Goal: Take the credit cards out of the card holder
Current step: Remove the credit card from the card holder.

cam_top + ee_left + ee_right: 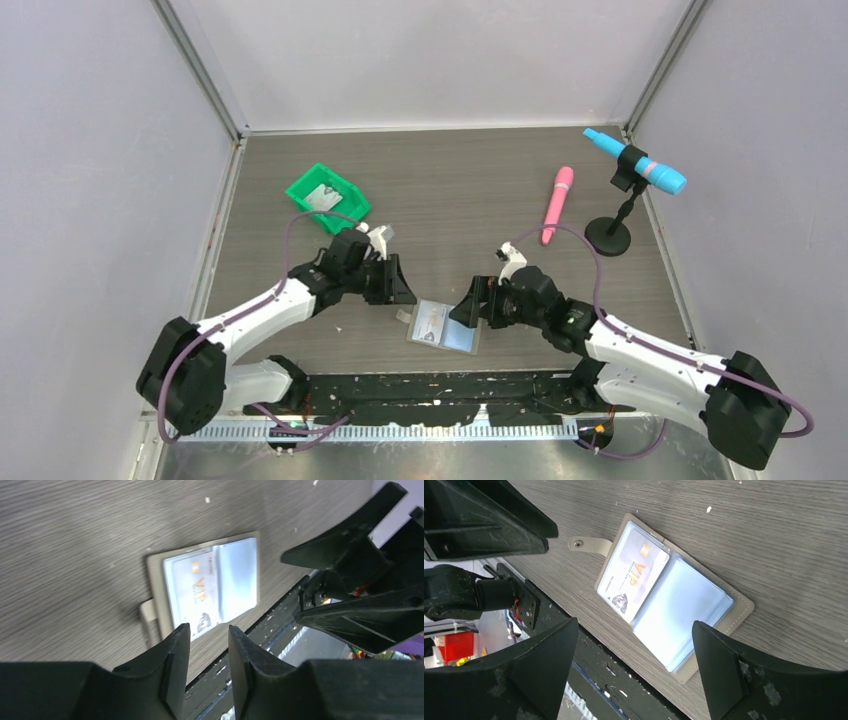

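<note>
The card holder point(463, 338) lies open and flat near the table's front edge, with a grey-beige cover point(740, 608) and pale blue clear pockets. One credit card point(633, 578), white with orange "VIP" print, sits in the pocket on the snap tab point(585, 544) side; the other pocket point(684, 615) looks empty. My left gripper point(396, 283) hovers just left of the holder point(154, 575), its jaws a narrow gap apart point(209, 630) with nothing between them. My right gripper point(470, 305) hangs over the holder's right edge, wide open point(634, 625) and empty.
A green bin point(345, 190) at the back left holds a pale card point(322, 197). A pink stick point(557, 203) and a blue microphone point(640, 163) on a black stand point(608, 238) are at the back right. The black base rail point(440, 385) runs just in front of the holder.
</note>
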`<state>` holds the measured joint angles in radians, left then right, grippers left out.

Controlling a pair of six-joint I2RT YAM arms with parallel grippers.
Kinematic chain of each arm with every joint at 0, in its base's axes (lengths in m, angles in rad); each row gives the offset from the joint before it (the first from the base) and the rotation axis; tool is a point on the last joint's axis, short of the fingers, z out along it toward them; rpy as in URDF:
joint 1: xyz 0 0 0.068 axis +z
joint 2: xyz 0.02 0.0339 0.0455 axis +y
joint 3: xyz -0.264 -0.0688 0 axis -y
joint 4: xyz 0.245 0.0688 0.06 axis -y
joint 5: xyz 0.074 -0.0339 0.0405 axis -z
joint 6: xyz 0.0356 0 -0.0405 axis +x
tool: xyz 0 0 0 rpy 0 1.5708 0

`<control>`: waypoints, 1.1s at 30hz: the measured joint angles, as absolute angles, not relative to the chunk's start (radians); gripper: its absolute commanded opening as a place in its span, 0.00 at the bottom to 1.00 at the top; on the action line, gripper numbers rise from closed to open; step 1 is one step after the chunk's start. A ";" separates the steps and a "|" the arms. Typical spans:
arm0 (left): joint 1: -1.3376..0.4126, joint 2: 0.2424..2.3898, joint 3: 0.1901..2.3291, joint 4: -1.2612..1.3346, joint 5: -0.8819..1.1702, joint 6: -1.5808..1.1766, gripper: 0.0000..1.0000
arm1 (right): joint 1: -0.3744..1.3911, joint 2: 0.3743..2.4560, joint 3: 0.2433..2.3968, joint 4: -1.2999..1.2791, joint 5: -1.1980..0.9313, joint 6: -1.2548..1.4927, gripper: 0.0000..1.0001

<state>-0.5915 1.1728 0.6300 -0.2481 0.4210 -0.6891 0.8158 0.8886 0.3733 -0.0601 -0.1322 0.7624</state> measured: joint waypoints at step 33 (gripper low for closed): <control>-0.661 1.388 0.422 0.147 0.448 -0.780 0.12 | 0.929 1.221 0.364 0.225 -0.082 0.999 0.48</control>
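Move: The VIP credit card, in the card holder's left pocket, lies about 5 cm right of my left hand, 2 cm back and 9 cm below; from my right hand it is about 7 cm left, 3 cm ahead and 8 cm below. The holder's strap is 2 cm left of my left hand and level with it. The empty blue pocket lies 1 cm ahead and 1 cm left of my right hand. I slide my left hand right about 3 cm, then sink it some 7 cm, drifting slightly back, to the holder's left edge beside the card, its fingers narrowing to nearly shut. My right hand reaches left over the blue pocket towards the card, then also sinks, about 4 cm each way, tipping down some 10 degrees and closing to about half open. ##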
